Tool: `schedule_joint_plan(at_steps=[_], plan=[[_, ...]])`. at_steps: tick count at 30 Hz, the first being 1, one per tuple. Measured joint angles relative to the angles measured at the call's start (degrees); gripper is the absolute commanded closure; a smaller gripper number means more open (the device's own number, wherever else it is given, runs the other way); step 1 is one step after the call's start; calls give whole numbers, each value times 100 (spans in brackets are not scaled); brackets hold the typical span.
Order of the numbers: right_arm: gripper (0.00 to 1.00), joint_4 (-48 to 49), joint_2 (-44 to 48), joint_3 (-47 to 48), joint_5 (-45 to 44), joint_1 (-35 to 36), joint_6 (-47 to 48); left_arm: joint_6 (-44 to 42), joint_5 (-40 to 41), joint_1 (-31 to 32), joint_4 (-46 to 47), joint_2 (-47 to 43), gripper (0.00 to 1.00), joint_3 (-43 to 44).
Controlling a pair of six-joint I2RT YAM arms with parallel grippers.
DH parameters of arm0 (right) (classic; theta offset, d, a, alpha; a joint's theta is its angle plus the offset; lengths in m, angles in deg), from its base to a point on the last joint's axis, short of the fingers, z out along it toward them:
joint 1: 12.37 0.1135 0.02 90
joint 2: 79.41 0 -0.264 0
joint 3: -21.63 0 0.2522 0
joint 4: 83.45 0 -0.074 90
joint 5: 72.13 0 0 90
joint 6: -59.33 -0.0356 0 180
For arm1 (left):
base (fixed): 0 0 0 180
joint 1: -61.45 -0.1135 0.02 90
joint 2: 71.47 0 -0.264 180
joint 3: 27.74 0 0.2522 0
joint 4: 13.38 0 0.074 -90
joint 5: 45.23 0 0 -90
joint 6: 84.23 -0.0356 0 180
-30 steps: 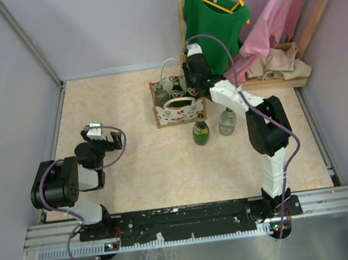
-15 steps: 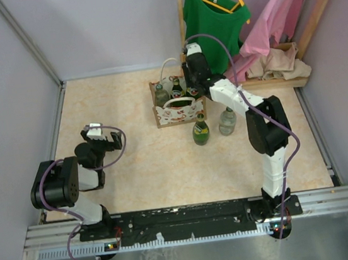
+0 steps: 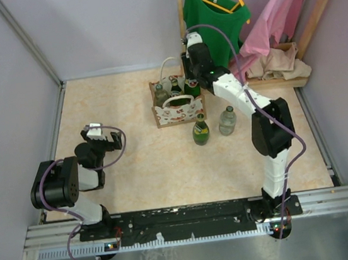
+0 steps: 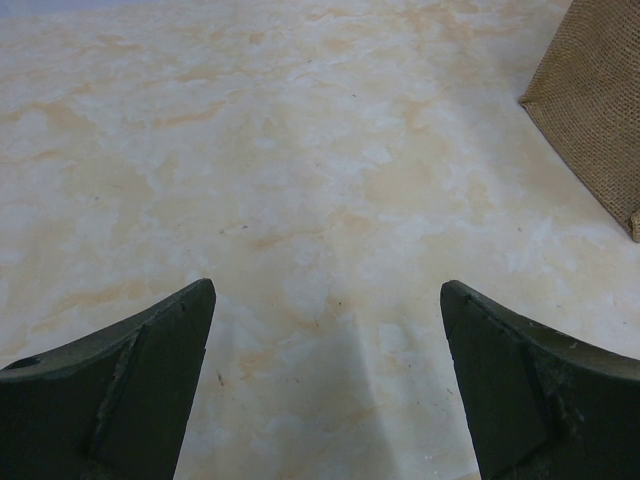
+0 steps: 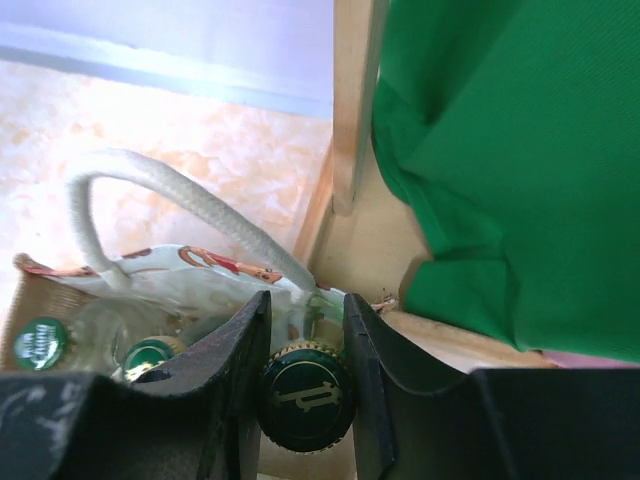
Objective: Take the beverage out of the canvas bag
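Note:
The canvas bag stands at the far middle of the table, with white handles and a white-and-red front panel. Bottles stand in it, two with green caps. My right gripper is over the bag's right end. In the right wrist view my right gripper is shut on the dark green cap of a beverage bottle, with the bag's handle just behind. My left gripper is open and empty at the left, low over the table. A corner of the bag shows in its view.
A green bottle and a clear bottle stand on the table in front of the bag. A wooden rack with a green shirt and a pink garment stands behind the bag, close to my right gripper.
My right gripper has moved up and a little toward the back right with the bottle cap between its fingers. The left arm has not moved.

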Motion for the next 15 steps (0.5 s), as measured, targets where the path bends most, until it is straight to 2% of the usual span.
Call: schedule_joint_plan(at_steps=[8,15], plan=[[100,17,850,-11,50,142,144,0,0,0,0,0,0,0],[100,133,2098,-142,-428,767,719,0,0,0,0,0,0,0]])
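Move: The right hand already holds a green bottle by its cap, partly raised in the bag's right rear. The canvas bag's middle is about 5 cm back, 4 cm left and 16 cm below this hand; the green bottle still inside lies some 6 cm left, 3 cm back. The standing green bottle is roughly 19 cm back, 3 cm right, the clear bottle 17 cm back, 13 cm right. From the left hand the bag lies some 10 cm ahead, 32 cm right. The right hand lifts the pinched bottle about 18 cm up out of the bag, drawing back and tipping fingers upward. ##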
